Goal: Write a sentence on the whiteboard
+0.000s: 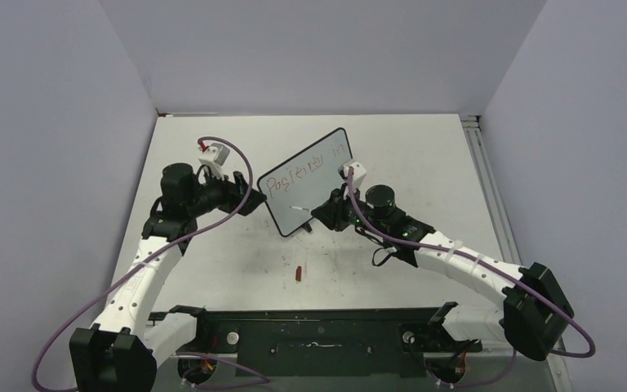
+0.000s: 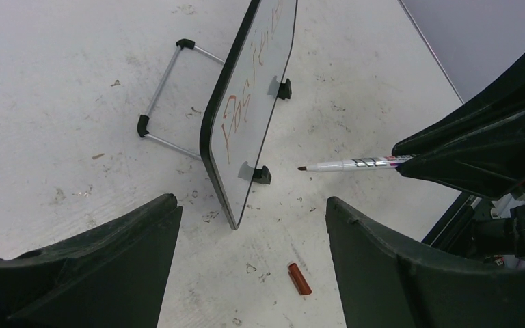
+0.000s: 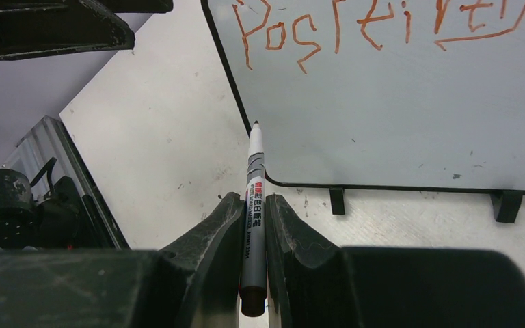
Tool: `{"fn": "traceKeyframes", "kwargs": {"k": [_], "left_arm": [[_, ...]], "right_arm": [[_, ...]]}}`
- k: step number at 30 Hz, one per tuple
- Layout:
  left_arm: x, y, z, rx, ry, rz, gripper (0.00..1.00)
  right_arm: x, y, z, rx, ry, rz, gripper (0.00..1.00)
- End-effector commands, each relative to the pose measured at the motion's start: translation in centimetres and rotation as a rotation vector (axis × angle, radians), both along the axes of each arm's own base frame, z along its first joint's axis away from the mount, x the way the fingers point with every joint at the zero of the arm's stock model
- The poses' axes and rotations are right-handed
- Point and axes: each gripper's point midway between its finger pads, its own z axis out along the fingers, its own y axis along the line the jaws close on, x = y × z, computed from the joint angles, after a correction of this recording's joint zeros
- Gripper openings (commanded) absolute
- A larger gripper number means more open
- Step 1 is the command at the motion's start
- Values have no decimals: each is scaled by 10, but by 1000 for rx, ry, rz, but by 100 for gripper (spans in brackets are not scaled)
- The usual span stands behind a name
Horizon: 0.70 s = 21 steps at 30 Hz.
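The whiteboard (image 1: 314, 186) stands tilted at mid-table on two little black feet (image 3: 338, 200). One line of reddish handwriting, the sentence (image 3: 376, 27), runs across its upper face. My right gripper (image 3: 253, 201) is shut on a grey marker (image 3: 253, 184); the marker's dark tip sits just off the board's lower left corner, close to the black frame. My left gripper (image 2: 251, 205) is open with nothing held. In its wrist view the board (image 2: 249, 102) appears edge-on, its near corner just beyond the fingers. From above, the left gripper (image 1: 249, 202) is at the board's left edge.
The marker's red cap (image 1: 298, 273) lies on the smudged white tabletop in front of the board, also as the red cap (image 2: 299, 279). A wire stand (image 2: 171, 96) props the board from behind. Grey walls close in the table on three sides.
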Motion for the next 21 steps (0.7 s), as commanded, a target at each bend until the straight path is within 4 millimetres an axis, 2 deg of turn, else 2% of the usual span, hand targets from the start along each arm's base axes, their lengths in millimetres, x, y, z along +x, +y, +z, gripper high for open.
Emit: {"fn": "traceKeyframes", "kwargs": {"k": [1, 4, 10, 21], "left_arm": [[10, -5, 8, -39, -20, -20, 74], [14, -7, -3, -42, 24, -22, 67], [22, -3, -18, -24, 73, 11, 63], [30, -10, -30, -55, 127, -6, 52]], "right_arm": [[7, 18, 18, 67, -94, 62, 5], [9, 22, 7, 43, -79, 75, 5], [11, 26, -10, 13, -58, 87, 5], [19, 34, -21, 6, -54, 93, 5]]}}
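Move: My right hand holds the marker. The blank lower-left part of the whiteboard lies about 6 cm ahead of it, 7 cm left and 9 cm lower, with the red writing's middle roughly 13 cm ahead, 4 cm left and 5 cm lower. The marker cap lies 7 cm back, 4 cm left, 20 cm down on the table. From my open left hand, the upper part of the board's left edge is some 3 cm ahead, 3 cm right and 6 cm lower. I lower both hands at the board together. My left hand sinks about 5 cm, easing slightly forward and tipping some 10 degrees further down, while its fingers narrow from wide to about half open around the line of the board's left edge. My right hand keeps its grip on the marker and carries it down 4 to 5 cm and 2 cm left, towards the blank patch below the red writing. ##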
